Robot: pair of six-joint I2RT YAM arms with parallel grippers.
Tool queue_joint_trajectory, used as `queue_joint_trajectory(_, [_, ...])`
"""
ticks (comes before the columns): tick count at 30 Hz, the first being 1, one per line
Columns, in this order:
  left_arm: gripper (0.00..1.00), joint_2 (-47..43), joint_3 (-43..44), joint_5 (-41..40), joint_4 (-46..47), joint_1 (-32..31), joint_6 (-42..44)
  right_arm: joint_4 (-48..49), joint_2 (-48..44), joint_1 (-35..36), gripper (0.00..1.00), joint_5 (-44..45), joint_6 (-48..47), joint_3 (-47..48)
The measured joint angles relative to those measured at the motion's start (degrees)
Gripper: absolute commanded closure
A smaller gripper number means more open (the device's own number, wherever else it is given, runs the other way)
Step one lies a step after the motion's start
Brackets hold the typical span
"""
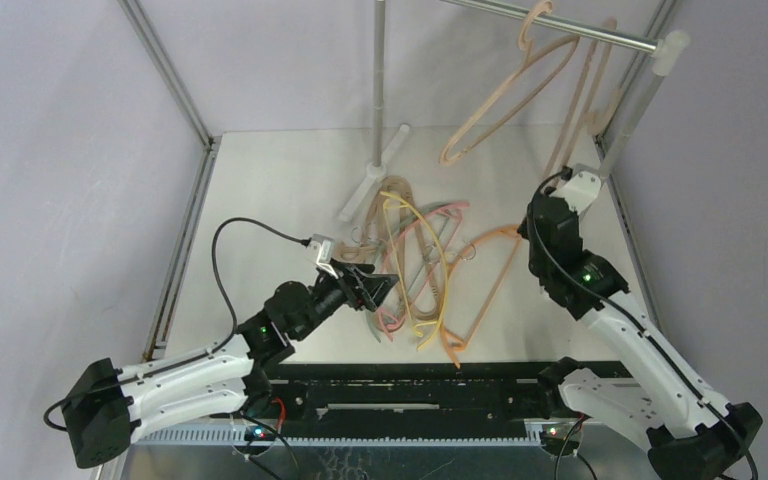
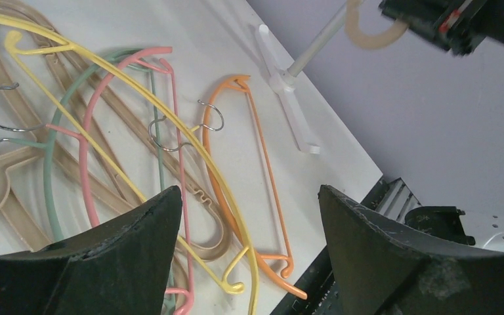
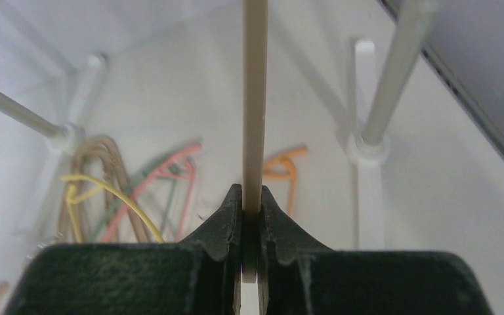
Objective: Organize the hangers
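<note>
Several thin hangers lie tangled mid-table: yellow [image 1: 438,262], pink [image 1: 397,318], pale-green [image 1: 432,215] and orange [image 1: 495,262], on top of thick beige ones [image 1: 378,198]. My left gripper [image 1: 368,287] hovers open over the pile's near side; in the left wrist view the yellow hanger [image 2: 125,82] and the orange hanger [image 2: 262,157] run between its spread fingers [image 2: 161,223]. One beige hanger [image 1: 505,95] hangs from the silver rail [image 1: 570,26]. My right gripper [image 3: 251,197] is shut on the lower edge of a second beige hanger [image 3: 254,92], which reaches up to the rail [image 1: 585,105].
The rail's posts stand on white feet at the back centre [image 1: 368,188] and the far right [image 1: 640,95]. Metal frame bars [image 1: 182,250] edge the table on the left. A black base plate [image 1: 430,385] runs along the near edge.
</note>
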Motion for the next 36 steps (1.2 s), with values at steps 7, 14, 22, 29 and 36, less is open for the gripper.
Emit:
queue_joint_trajectory(7, [0.19,-0.26,0.00,-1.09,-1.66,0.00,0.92,6.21,6.58,-0.92,1.00,-2.51,-5.16,9.62])
queue_joint_trajectory(14, [0.18,-0.26,0.00,-1.84,-2.36,0.00,1.73,9.31,9.81,-2.10,1.00,-4.28,-7.50,11.23])
queue_joint_trajectory(22, [0.18,-0.57,0.00,-2.75,-3.63,0.00,2.32,9.22,15.72,-7.54,1.00,-6.99,-9.81,17.77])
queue_joint_trajectory(29, [0.18,-1.97,-0.02,-2.97,-3.98,0.00,2.34,8.63,21.51,-9.29,1.00,-9.11,-11.45,25.29])
queue_joint_trajectory(36, [0.17,-4.90,-0.85,-4.28,-5.09,0.00,2.40,5.79,27.52,-12.90,1.00,-11.80,-11.56,28.06])
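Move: The right hand holds the wooden hanger upright by its lower end. The stretch of rail it is being taken to lies about 13 cm ahead, roughly level sideways, and some 24 cm higher than the hand. The hung hanger is about 14 cm ahead, 9 cm left and 11 cm up; the right post stands 6 cm ahead and 12 cm right. From the left hand, that stretch lies about 35 cm ahead, 35 cm right and 28 cm up. Still pinching the wooden hanger, the right hand brings its hook up to the rail and seems to bear forward on it by the end. It goes forward about 13 cm in all, rising some 10 cm on the way beside the right post, then sinks about 3 cm while still reaching forward. The fingers stay shut, tipping up roughly 7 degrees and mostly back again. ##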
